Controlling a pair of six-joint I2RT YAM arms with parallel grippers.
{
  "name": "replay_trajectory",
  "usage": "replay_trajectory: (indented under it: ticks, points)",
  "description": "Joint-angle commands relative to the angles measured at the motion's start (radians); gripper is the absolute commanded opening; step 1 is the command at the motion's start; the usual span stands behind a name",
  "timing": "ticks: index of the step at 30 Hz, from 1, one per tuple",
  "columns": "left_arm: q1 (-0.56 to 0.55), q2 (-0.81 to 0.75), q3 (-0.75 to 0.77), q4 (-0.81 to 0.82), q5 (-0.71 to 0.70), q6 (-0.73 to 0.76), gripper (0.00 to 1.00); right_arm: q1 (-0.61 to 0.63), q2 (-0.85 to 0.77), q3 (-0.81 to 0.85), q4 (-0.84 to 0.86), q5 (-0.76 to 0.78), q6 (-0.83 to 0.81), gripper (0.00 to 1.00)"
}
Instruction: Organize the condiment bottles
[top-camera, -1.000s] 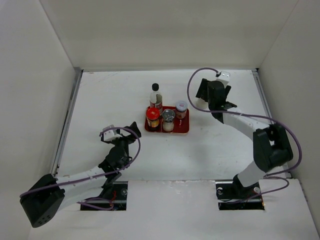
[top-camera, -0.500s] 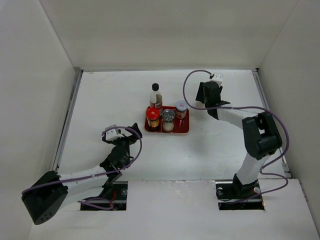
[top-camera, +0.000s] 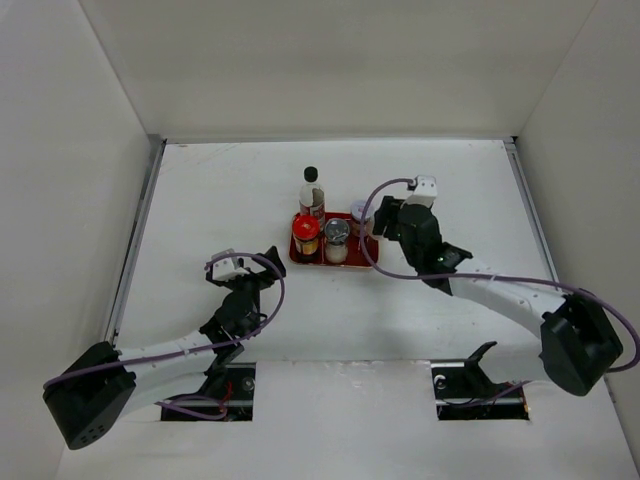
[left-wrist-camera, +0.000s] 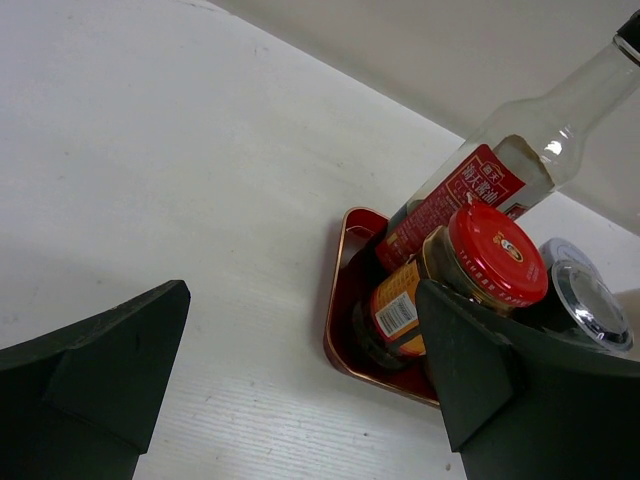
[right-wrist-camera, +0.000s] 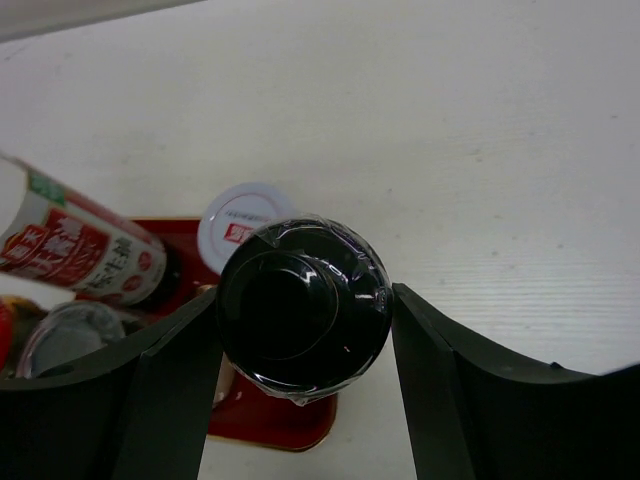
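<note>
My right gripper (right-wrist-camera: 305, 300) is shut on the round cap of a black-capped bottle (right-wrist-camera: 300, 330), one finger on each side. It hangs at the right edge of the red tray (right-wrist-camera: 280, 428); its body is hidden under the cap. In the top view, the tray (top-camera: 366, 259) holds a red-capped jar (top-camera: 306, 235), a metal-capped shaker (top-camera: 337, 233) and a white-capped jar (top-camera: 359, 210). A tall slim black-capped bottle (top-camera: 311, 192) stands at its far edge, and the right gripper (top-camera: 384, 222) is beside the white-capped jar. Left gripper (top-camera: 262, 262) stands open, just beside the tray's left edge.
In the left wrist view the left gripper (left-wrist-camera: 302, 290) frames bare white table just left of the tray (left-wrist-camera: 345, 330), with the red-capped jar (left-wrist-camera: 495, 255) and the tall bottle (left-wrist-camera: 500, 170) behind. White walls enclose the table on three sides.
The right gripper has closed on the black-capped bottle and swung from the far right of the table toward the tray's right edge. The left arm has barely moved.
</note>
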Motion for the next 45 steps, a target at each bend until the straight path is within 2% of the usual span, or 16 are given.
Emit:
replay_trajectory:
  ticks: [1, 6, 13, 15, 17, 19, 26, 32, 35, 39, 45]
  points:
    - [0.003, 0.003, 0.020, 0.053, 0.011, -0.010, 1.00, 0.050, 0.031, 0.038, 0.092, 0.011, 0.077, 0.52]
    - [0.008, -0.005, 0.021, 0.042, 0.005, -0.008, 1.00, 0.094, 0.120, 0.071, 0.112, 0.007, 0.100, 0.52]
    - [0.010, 0.001, 0.024, 0.041, 0.010, -0.010, 1.00, 0.120, 0.151, 0.028, 0.112, 0.007, 0.136, 0.55]
    - [0.007, 0.012, 0.030, 0.041, 0.008, -0.010, 1.00, 0.131, 0.157, 0.022, 0.110, 0.014, 0.136, 0.60]
    - [0.006, 0.018, 0.032, 0.041, 0.001, -0.008, 1.00, 0.136, 0.162, 0.021, 0.104, 0.014, 0.136, 0.73]
    - [0.006, 0.017, 0.032, 0.041, 0.001, -0.010, 1.00, 0.143, 0.151, 0.022, 0.095, 0.019, 0.130, 0.81]
    - [0.003, 0.023, 0.041, 0.041, -0.002, -0.008, 1.00, 0.144, 0.013, -0.014, 0.052, 0.059, 0.127, 0.89]
    - [-0.021, 0.060, 0.085, 0.010, -0.007, -0.008, 1.00, 0.118, -0.209, -0.123, -0.017, 0.151, 0.134, 0.94]
    - [-0.056, 0.095, 0.147, -0.059, 0.005, -0.008, 1.00, 0.095, -0.356, -0.215, -0.019, 0.175, 0.145, 1.00]
    - [-0.107, 0.135, 0.250, -0.175, 0.028, 0.019, 1.00, 0.065, -0.510, -0.294, -0.077, 0.226, 0.165, 1.00]
    - [-0.125, 0.078, 0.256, -0.200, 0.031, 0.019, 1.00, 0.004, -0.515, -0.300, -0.152, 0.214, 0.199, 1.00]
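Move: Some 5 cm left, 2 cm nearer the base and 12 cm below the right hand, which holds the black-capped bottle, is the tray's empty near-right spot. From that spot, the white-lidded jar stands about 6 cm farther out and 1 cm left, the grey-topped shaker 7 cm left and level. For the left hand, the red-lidded jar is about 7 cm ahead, 15 right; the empty spot 7 ahead, 28 right. Carrying the black-capped bottle left and about 6 cm down into the tray's free corner, the right hand tips slightly downward, pauses and opens to let go. It then rises some 8 cm and withdraws right and back towards its base, wide open and tilting up again. Late on, the open left hand slides about 6 cm right and rises 3 cm, nearing the red-lidded jar. ##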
